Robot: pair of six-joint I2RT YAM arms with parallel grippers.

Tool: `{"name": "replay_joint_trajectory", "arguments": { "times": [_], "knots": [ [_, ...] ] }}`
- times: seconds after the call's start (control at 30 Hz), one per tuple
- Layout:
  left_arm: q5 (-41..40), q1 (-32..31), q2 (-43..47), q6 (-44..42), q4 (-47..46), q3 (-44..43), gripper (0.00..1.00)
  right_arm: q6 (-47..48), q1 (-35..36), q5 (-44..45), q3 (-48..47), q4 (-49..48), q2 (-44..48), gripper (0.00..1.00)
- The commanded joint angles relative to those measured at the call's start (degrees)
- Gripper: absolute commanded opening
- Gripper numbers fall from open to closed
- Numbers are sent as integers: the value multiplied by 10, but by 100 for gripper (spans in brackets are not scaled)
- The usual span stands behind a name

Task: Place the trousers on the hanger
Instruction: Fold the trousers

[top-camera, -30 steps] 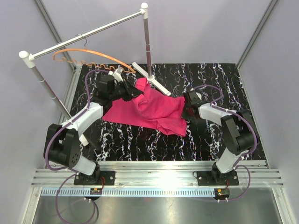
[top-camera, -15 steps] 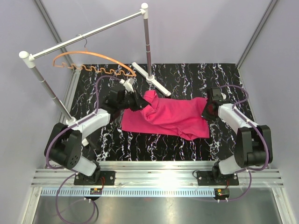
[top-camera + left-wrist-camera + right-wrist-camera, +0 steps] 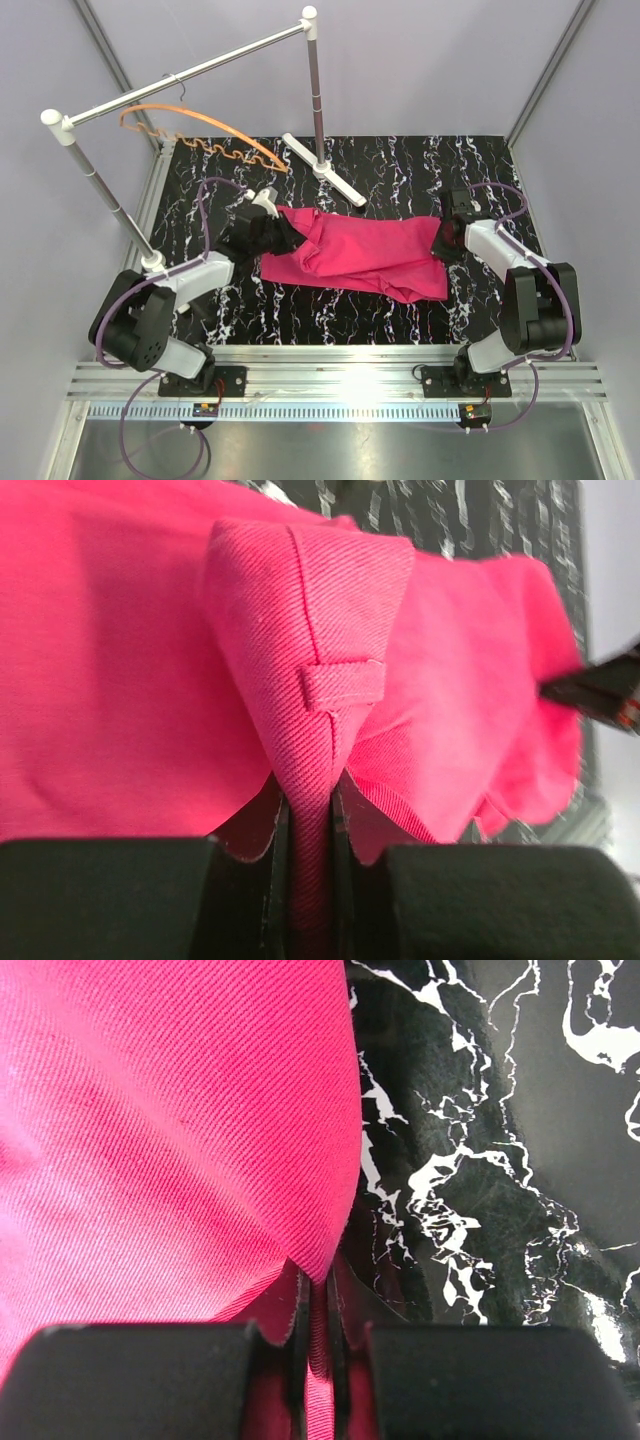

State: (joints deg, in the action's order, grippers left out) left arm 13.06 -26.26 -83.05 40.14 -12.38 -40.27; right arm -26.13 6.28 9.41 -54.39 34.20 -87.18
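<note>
The magenta trousers (image 3: 360, 258) lie stretched left to right across the black marbled table. My left gripper (image 3: 282, 236) is shut on their left end; the left wrist view shows a fold of waistband with a belt loop (image 3: 340, 685) pinched between its jaws (image 3: 310, 820). My right gripper (image 3: 445, 240) is shut on the right end, a thin edge of the trousers (image 3: 180, 1140) clamped between its jaws (image 3: 318, 1300). The orange hanger (image 3: 205, 135) hangs by its hook from the silver rail (image 3: 190, 70) at the back left, apart from the cloth.
The rail's right post (image 3: 315, 90) stands on a white foot (image 3: 325, 170) just behind the trousers. Its left post (image 3: 105, 190) runs down the table's left side. Grey walls enclose the table (image 3: 330, 310).
Both grippers have moved apart and toward the front, pulling the bunched trousers out into a flat strip. The right gripper swung to the right; the left came nearer. The hanger swayed slightly.
</note>
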Motion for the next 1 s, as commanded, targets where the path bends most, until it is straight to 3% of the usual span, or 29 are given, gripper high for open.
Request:
{"name": "replay_joint_trajectory", "arguments": {
  "times": [0.0, 0.07, 0.1, 0.13, 0.27, 0.3, 0.33, 0.4, 0.53, 0.87, 0.97],
  "knots": [
    [-128, 5, 28, -70, 23, -26, 3, 16, -5, 38, -26, -3, 7, 11],
    [-186, 4, 28, -82, 72, -49, 17, 19, -4, 41, -29, 2, 10, 19],
    [-209, 3, 32, -95, 88, -56, 34, 21, -4, 43, -29, 3, 12, 23],
    [-241, 0, 38, -96, 104, -60, 46, 23, -4, 46, -30, 5, 14, 42],
    [-414, -1, 69, -89, 217, -89, 80, 24, -5, 51, -30, 9, 24, 78],
    [-438, -1, 87, -86, 232, -90, 81, 26, -4, 53, -29, 10, 28, 80],
    [-456, 0, 96, -83, 241, -88, 93, 27, -5, 59, -30, 12, 30, 82],
    [-484, -2, 126, -77, 259, -83, 96, 27, -5, 64, -29, 15, 33, 84],
    [-464, -5, 168, -83, 239, -56, 99, 27, -4, 68, -26, 17, 46, 87],
    [-219, -10, 132, -57, 199, -32, 99, 40, -4, 45, -21, 18, 89, 94],
    [-215, -18, 92, -31, 200, -31, 99, 38, -4, 39, -17, 18, 98, 94]
  ]
}}
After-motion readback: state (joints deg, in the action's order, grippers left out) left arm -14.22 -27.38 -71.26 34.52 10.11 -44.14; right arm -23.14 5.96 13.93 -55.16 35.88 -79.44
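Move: Both hands hold the trousers. The left hand grips the waistband fold, with the trousers' left end about 10 cm to its left, 2 cm ahead and 7 cm below; the rack foot's middle lies some 28 cm ahead, 8 cm to the right and 7 cm below. The right hand still pinches the trousers' right end, whose middle lies about 1 cm ahead, 1 cm to the left and 3 cm below. Leftward over the trousers' left end the left hand sweeps some 13 cm, opening wide to let go of the waistband, rolling its left side up and swinging counter-clockwise; it climbs about 6 cm, then comes back right and sinks, still open, roughly 5 and 4 cm. The right fingers open off the right end, ease slightly right and rise about 4 cm. ##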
